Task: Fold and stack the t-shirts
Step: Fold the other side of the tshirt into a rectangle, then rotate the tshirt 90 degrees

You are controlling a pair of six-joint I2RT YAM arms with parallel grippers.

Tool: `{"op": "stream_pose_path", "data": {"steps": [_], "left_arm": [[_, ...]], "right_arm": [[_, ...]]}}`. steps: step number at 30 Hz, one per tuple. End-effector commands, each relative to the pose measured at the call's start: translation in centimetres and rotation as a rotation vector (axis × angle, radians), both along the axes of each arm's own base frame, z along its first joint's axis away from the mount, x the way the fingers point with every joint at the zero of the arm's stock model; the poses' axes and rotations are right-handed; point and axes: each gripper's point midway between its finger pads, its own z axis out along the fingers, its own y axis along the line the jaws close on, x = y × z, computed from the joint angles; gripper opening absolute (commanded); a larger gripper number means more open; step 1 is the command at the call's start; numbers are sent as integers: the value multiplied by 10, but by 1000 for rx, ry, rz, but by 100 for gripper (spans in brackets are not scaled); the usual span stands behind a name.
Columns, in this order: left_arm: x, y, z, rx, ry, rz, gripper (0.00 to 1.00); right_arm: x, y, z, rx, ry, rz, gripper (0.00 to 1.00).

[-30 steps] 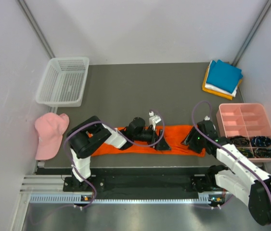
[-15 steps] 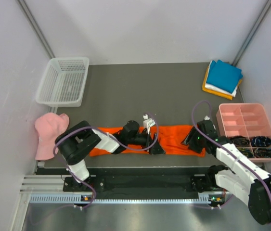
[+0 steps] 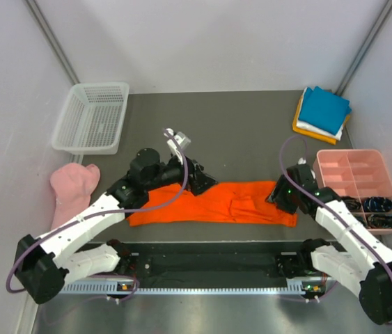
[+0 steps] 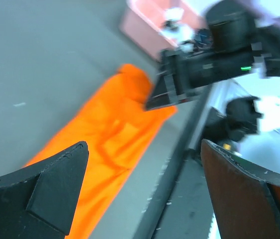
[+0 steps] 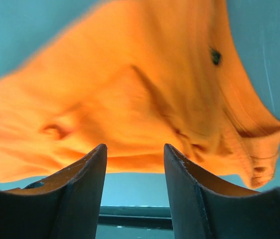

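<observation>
The bright orange t-shirt (image 3: 216,203) lies as a long flat strip along the near edge of the table; it also shows in the left wrist view (image 4: 110,134) and the right wrist view (image 5: 130,89). My left gripper (image 3: 199,182) hangs open above the strip's far edge, left of its middle, jaws wide with nothing between them (image 4: 143,144). My right gripper (image 3: 279,197) sits low at the shirt's right end, jaws apart and empty (image 5: 135,148), the cloth just beyond its tips. At the back right, teal, white and amber t-shirts form a folded stack (image 3: 323,111).
A white mesh basket (image 3: 91,118) stands at the back left. A pale pink cap (image 3: 70,191) lies at the left edge. A pink compartment tray (image 3: 356,181) with dark small items sits right of my right arm. The metal rail (image 3: 202,268) runs along the front.
My left arm has lifted off the middle of the orange shirt and swung back and to the left, uncovering the strip. The right gripper has shifted slightly at the shirt's right end.
</observation>
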Motion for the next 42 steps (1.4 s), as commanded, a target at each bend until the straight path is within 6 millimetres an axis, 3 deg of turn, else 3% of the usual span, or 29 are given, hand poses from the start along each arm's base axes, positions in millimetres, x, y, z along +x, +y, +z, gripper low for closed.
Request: {"op": "stream_pose_path", "data": {"steps": [1,4,7,16,22,26,42], "left_arm": [[15,34,-36,120,61,107,99],[18,43,-41,122,79,143,99],[19,49,-46,134,93,179,99],[19,57,-44,132,90,215,99],[16,63,-42,142,84,223,99],[16,65,-40,135,80,235,99],[17,61,-42,138,96,213,99]], "right_arm": [[31,3,56,-16,-149,18,50],[44,0,73,-46,-192,9,50],[56,-7,77,-100,-195,-19,50],[118,-31,74,-268,-192,-156,50],[144,-51,67,-288,-173,-243,50],[140,-74,56,-327,-107,-313,50],[94,-80,19,-316,3,-373,49]]}}
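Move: My right hand is just above the near part of the orange t-shirt's right end. The shirt's far right corner is about 9 cm ahead of it, 6 cm to the right and 4 cm below. A loose fold lies about 12 cm to this hand's left and 1 cm back; the pink tray's middle is some 34 cm to its right and 3 cm ahead. From my raised left hand, that corner is roughly 30 cm right, 7 cm ahead and 23 cm down. I lift my right hand off forward by about 13 cm, up and across the shirt's right end, then swing it right. From there I ease it back and down over the far right corner, rolling and turning it clockwise some 20 degrees, fingers kept half open. My left hand, wide open, draws about 6 cm left, sinks 5 cm, then hovers above the shirt. ##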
